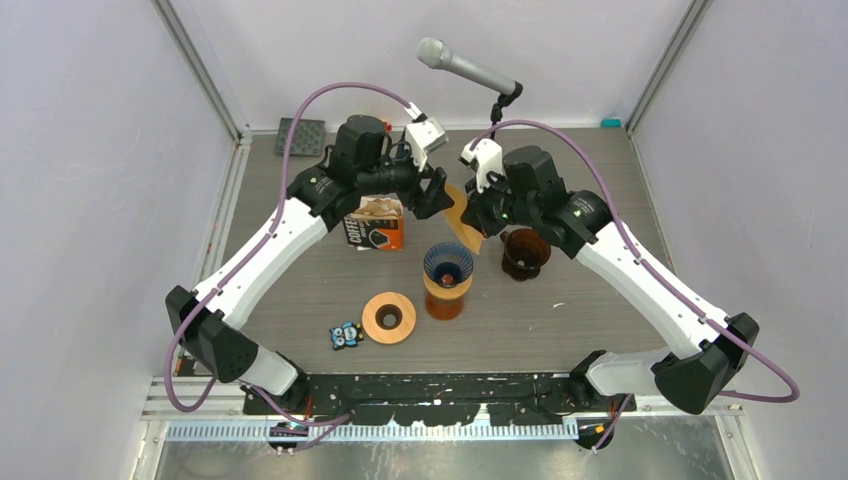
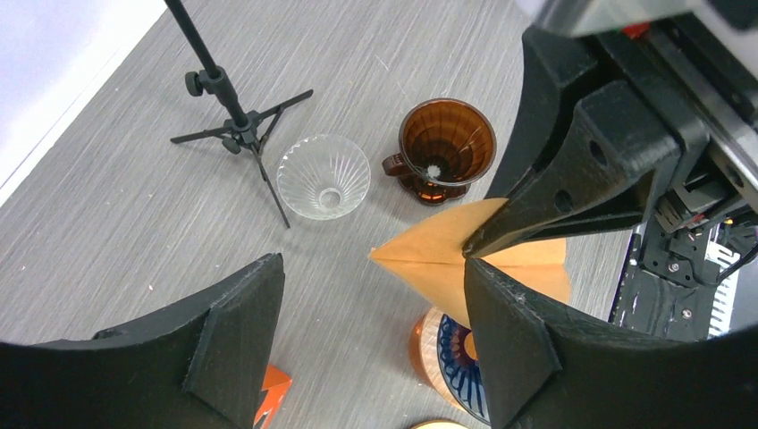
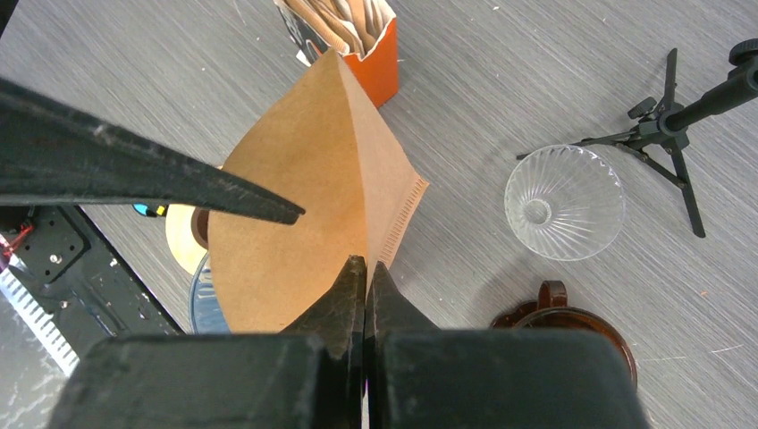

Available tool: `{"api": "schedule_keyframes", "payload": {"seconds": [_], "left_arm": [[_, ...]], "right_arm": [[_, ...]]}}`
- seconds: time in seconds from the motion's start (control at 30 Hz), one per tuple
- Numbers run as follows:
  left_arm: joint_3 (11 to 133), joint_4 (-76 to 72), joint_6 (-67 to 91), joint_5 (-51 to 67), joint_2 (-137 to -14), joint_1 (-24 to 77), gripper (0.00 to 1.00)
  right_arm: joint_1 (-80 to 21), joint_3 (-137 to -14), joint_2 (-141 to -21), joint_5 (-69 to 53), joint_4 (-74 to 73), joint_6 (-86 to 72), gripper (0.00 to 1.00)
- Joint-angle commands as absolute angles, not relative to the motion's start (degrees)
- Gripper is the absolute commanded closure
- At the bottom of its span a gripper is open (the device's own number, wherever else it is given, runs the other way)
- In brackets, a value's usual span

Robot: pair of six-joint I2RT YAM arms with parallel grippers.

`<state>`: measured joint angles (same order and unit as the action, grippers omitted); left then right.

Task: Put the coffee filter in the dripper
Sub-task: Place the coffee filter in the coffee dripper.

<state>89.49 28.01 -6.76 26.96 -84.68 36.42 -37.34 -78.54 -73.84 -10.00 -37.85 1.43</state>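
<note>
A brown paper coffee filter (image 3: 304, 206), folded to a cone, hangs in the air with my right gripper (image 3: 365, 268) shut on its seam edge. In the top view the filter (image 1: 462, 215) is just behind a blue dripper (image 1: 447, 262) on an orange stand. My left gripper (image 2: 368, 277) is open right beside the filter (image 2: 429, 264), and one of its fingers (image 3: 134, 170) crosses in front of the paper. A dark brown dripper (image 1: 525, 250) stands to the right. A clear glass dripper (image 2: 324, 176) sits further back.
An orange box of filters (image 1: 377, 225) stands left of the blue dripper. A wooden ring (image 1: 388, 317) and a small blue toy (image 1: 346, 336) lie near the front. A microphone on a tripod (image 2: 237, 125) stands behind the glass dripper.
</note>
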Motion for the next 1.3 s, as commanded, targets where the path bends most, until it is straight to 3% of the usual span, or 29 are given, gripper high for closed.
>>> {"api": "schedule_keyframes", "payload": {"seconds": [0.0, 1.27], "left_arm": [[92.44, 27.30, -8.07, 29.00, -85.02, 36.70, 0.26], [86.91, 29.04, -5.36, 32.77, -80.46, 36.75, 0.78]], "right_arm": [[-38.01, -81.38, -72.32, -10.71, -38.27, 3.21, 1.00], [-38.16, -84.13, -71.49, -13.54, -42.81, 8.18, 0.99]]}}
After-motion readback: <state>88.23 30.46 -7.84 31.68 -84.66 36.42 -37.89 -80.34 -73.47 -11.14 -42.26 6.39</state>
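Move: The coffee filter hangs pinched in my right fingers, its middle about 1 cm back of and 1 cm below that hand. From my open left hand, it lies some 4 cm right, 3 cm back and 5 cm down. The blue dripper on the carafe sits roughly 5 cm back, 4 cm left and 11 cm below my right hand. The brown dripper is about 5 cm ahead, 15 cm right and 23 cm below that same hand. I close my left fingers from wide open to about a quarter, one on either side of the filter's near upper corner, while that hand eases about 1.5 cm back and as much down and turns some 5 degrees clockwise. My right hand keeps its pinch on the filter, drawing it back barely 1 cm with a slight turn. ##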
